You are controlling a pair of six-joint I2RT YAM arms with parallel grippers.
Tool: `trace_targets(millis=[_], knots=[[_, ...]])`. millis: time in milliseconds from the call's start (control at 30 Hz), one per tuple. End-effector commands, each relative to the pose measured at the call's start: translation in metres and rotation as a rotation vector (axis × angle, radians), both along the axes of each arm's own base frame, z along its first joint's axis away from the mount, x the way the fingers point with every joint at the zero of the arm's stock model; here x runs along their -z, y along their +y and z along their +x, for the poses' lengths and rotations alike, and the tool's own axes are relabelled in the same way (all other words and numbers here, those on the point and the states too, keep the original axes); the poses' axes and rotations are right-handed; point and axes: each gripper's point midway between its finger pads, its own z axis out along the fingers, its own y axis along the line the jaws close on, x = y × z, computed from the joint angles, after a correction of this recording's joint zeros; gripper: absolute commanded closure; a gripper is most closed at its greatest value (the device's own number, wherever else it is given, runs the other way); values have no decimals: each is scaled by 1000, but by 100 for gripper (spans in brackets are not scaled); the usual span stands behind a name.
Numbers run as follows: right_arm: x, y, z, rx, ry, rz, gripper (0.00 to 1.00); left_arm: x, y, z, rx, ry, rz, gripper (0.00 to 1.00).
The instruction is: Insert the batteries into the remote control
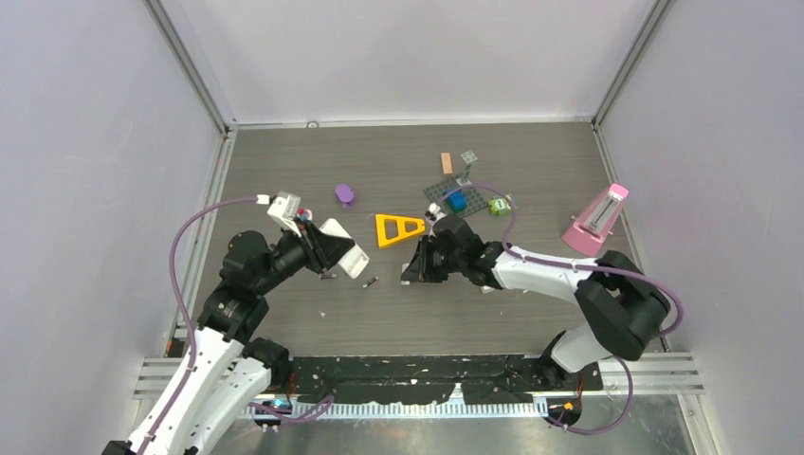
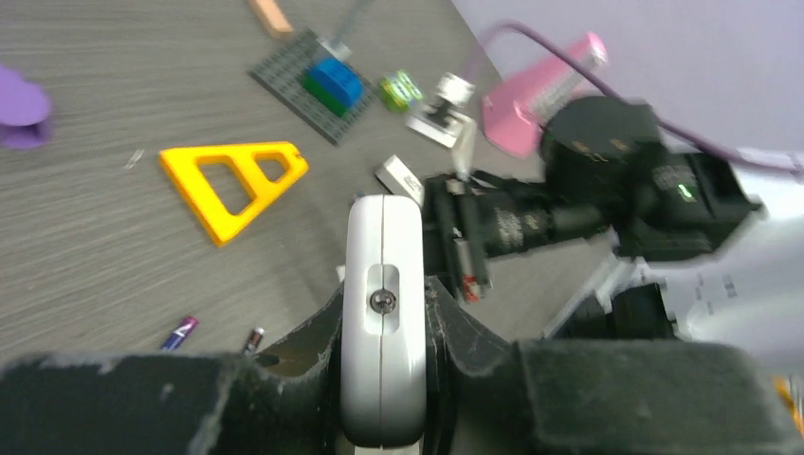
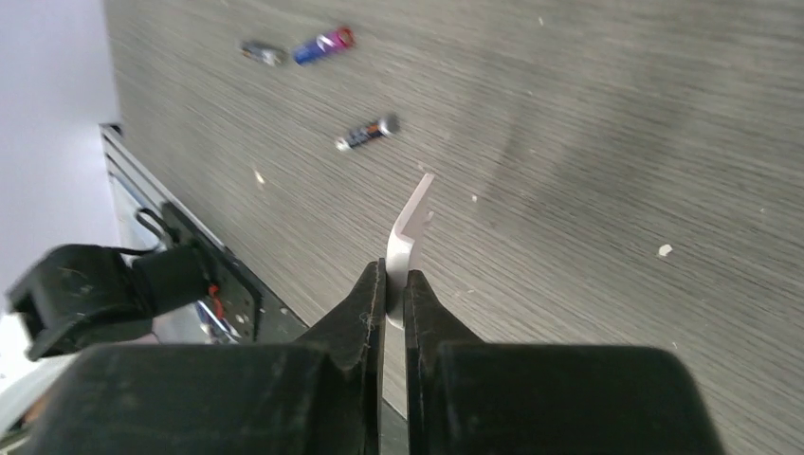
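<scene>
The white remote control [image 2: 382, 246] is clamped edge-on in my left gripper [image 2: 384, 318], which is shut on it; from above it shows slanting off that gripper [image 1: 318, 254] as a white bar [image 1: 343, 248]. My right gripper [image 3: 395, 284] is shut on a thin white bent plate [image 3: 410, 223] just above the table, a short way right of the remote [image 1: 414, 268]. Three batteries lie loose on the table: a bluish-purple one [image 3: 322, 45], a dark one [image 3: 264, 53] beside it, and a dark one [image 3: 368, 132] nearer my right gripper. One battery [image 1: 371, 282] shows between the two grippers.
A yellow triangle [image 1: 398, 228] lies behind the grippers, a purple piece [image 1: 345, 195] to its left. A grey baseplate [image 1: 444, 191] with a blue brick, a green piece [image 1: 499, 205] and an orange stick [image 1: 447, 163] are further back. A pink wedge-shaped object [image 1: 597, 220] stands at the right.
</scene>
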Motion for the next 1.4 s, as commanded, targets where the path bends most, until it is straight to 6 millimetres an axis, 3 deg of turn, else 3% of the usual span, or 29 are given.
trace_targets(millis=[0,233,367,467,567,700,733,833,933,1067,1133,1367], knots=[[15,5,-15,-129,13,4,89,-33,-27,-38,322,-115,48,100],[56,-11,-27,-128,114,-110,78,-40,-25,-54,373,-173,76,100],[68,-37,-17,-52,83,-260,59,-35,-25,-54,379,-151,78,100],[63,-49,-13,-22,65,-320,40,-28,-26,-51,377,-107,82,100],[54,-58,-11,-3,42,-357,31,-20,-28,-48,373,-64,82,100],[21,-52,-10,-42,-42,-285,27,-11,-29,-46,384,-26,87,100],[3,-46,-8,-70,-104,-236,27,-9,-30,-47,394,-21,90,100],[-52,-24,-28,-261,-273,-42,27,-8,-34,-52,444,-15,94,100],[-115,0,-62,-463,-444,191,25,-16,-37,-62,505,-31,75,100],[-187,15,-94,-583,-644,367,13,-28,-40,-76,567,-105,53,100],[-205,22,-100,-603,-691,384,11,-33,-43,-84,616,-137,25,100],[-213,48,-100,-604,-731,376,10,-58,-47,-98,683,-203,-44,100]])
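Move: Bare table for the battery cover, still pinched in the right hand, lies some 8 cm below that hand, 2 cm back and 1 cm to its right. The nearest battery, the silver one, is about 10 cm left and 1 cm ahead at table height; the yellow triangle 16 cm ahead, 4 cm left. The remote, in the left hand, is 15 cm left, 1 cm ahead, 17 cm up. From the left hand that bare spot is about 14 cm right, 2 cm back, 24 cm down. Lowering the battery cover about 6 cm and slightly back, the right hand opens and lets go of it on the table while edging right, then climbs about 25 cm, back and left, to the remote, turning counter-clockwise, fingers tipping up and spreading wide. Keeping its grip, the left hand brings the remote back some 8 cm and a little right, yawing about 35 degrees clockwise. ##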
